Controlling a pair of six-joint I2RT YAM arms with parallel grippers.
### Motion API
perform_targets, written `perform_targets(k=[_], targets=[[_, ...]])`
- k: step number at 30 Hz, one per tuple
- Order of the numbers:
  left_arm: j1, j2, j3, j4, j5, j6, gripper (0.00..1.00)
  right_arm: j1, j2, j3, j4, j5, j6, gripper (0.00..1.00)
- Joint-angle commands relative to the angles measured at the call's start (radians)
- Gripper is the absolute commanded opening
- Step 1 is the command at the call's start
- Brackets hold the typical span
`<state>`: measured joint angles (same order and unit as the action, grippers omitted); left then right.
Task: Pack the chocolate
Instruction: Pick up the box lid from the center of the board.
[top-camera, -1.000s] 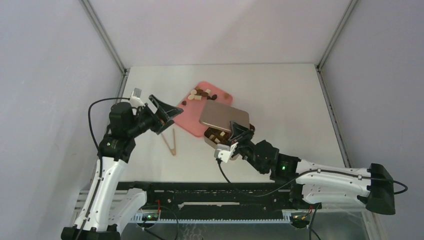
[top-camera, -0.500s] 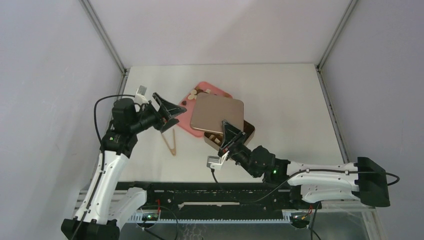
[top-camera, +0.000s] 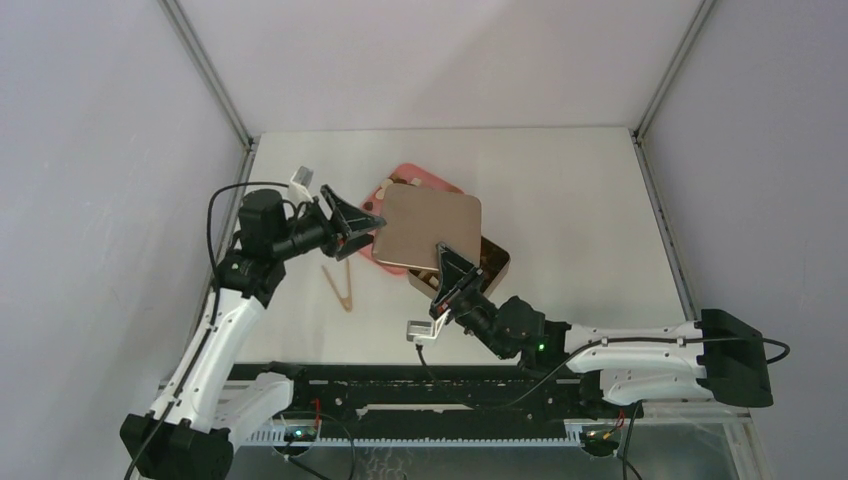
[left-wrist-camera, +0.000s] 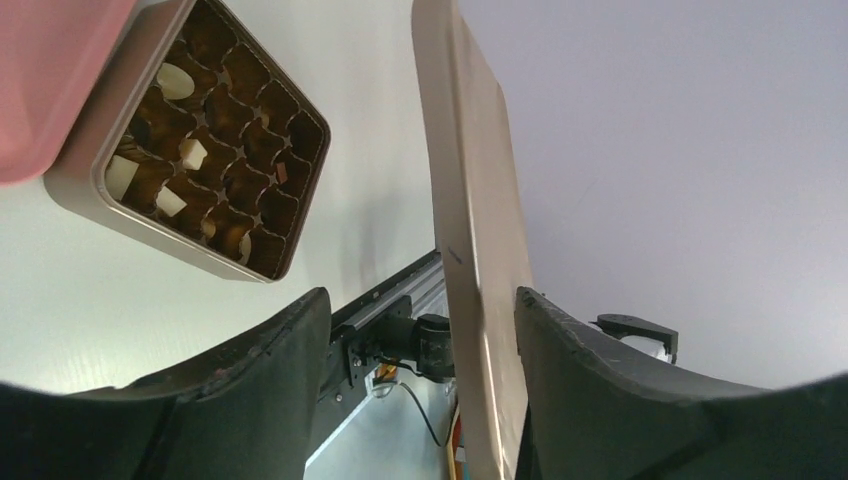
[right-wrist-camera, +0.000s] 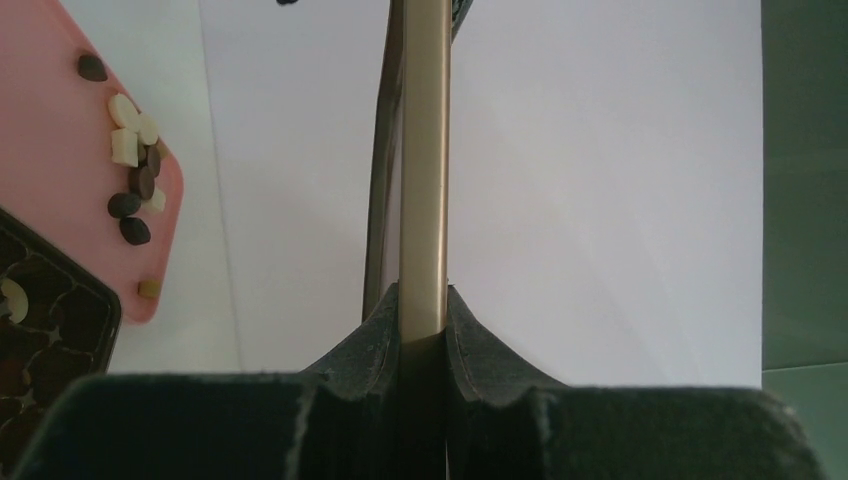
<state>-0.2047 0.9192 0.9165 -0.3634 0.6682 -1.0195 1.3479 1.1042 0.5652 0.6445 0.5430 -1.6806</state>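
The tan tin lid (top-camera: 430, 232) hangs tilted above the pink tray (top-camera: 420, 177). My right gripper (top-camera: 447, 270) is shut on its near edge; in the right wrist view the pads (right-wrist-camera: 423, 300) pinch the lid (right-wrist-camera: 423, 150) edge-on. My left gripper (top-camera: 365, 225) is open and straddles the lid's left edge. In the left wrist view the lid (left-wrist-camera: 470, 200) lies close to the right finger with a gap at the left finger (left-wrist-camera: 420, 300). Several chocolate pieces (right-wrist-camera: 135, 190) lie on the tray (right-wrist-camera: 60, 120). More chocolate (left-wrist-camera: 180, 150) sits in the open tin (left-wrist-camera: 120, 215).
The tin (top-camera: 497, 262) sits on the table partly under the lid, with a dark gridded insert. Thin wooden tongs (top-camera: 340, 285) lie left of it, below my left gripper. Grey walls stand on three sides.
My right gripper carried the lid left and lifted it off the tin. My left gripper swung right onto the lid's left edge, and its jaws have narrowed.
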Motion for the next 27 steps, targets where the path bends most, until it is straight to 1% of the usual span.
perform_targets(k=[1,5,7,10,12,17,22,24,27], targets=[[-0.021,0.025,0.046,0.079,0.033,-0.018,0.69,0.019,0.004,0.019,0.084,0.014,-0.028,0.0],[-0.048,0.052,0.053,0.12,0.052,-0.036,0.6,0.021,0.017,0.019,0.088,0.015,-0.027,0.0],[-0.054,0.059,0.055,0.137,0.062,-0.041,0.53,0.021,0.027,0.019,0.094,0.015,-0.023,0.0],[-0.058,0.057,0.05,0.151,0.053,-0.043,0.4,0.017,0.045,0.019,0.094,0.017,-0.002,0.0],[-0.058,0.056,0.04,0.157,0.049,-0.043,0.25,0.011,0.057,0.019,0.086,0.017,0.018,0.0],[-0.057,0.057,0.01,0.194,0.033,-0.051,0.01,0.006,0.077,0.019,0.074,0.034,0.054,0.14],[-0.046,0.066,0.001,0.225,0.023,-0.04,0.0,0.004,0.065,0.019,-0.007,0.064,0.128,0.37],[-0.032,0.072,-0.002,0.233,0.011,-0.028,0.0,0.003,0.053,0.019,-0.045,0.078,0.186,0.49],[-0.004,0.089,-0.007,0.243,0.001,-0.002,0.0,0.006,0.035,0.019,-0.117,0.104,0.271,0.62]])
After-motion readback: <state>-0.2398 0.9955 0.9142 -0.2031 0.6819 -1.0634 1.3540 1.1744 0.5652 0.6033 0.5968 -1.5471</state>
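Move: Ahead of the right hand, which still grips the lid's near edge, the lid's middle lies about 5 cm out and 2 cm left, nearly level. From the open left hand, the lid's middle is about 9 cm right, 1 cm ahead and level, its left rim already between the fingers. The chocolate box lies roughly 11 cm ahead of the right hand, 5 cm right and 28 cm below. Counted from the left hand, the pink board is some 22 cm ahead, 2 cm right and 31 cm below. Closing on the lid's left rim, the left hand eases about 2 cm to the right and pinches it, then drifts forward a little with its grip kept. The right hand keeps its hold and sinks slowly at first; once the left has shut, it opens about a third of its range and drops faster, nearly 4 cm down in all, fingertips tipping slightly down. ##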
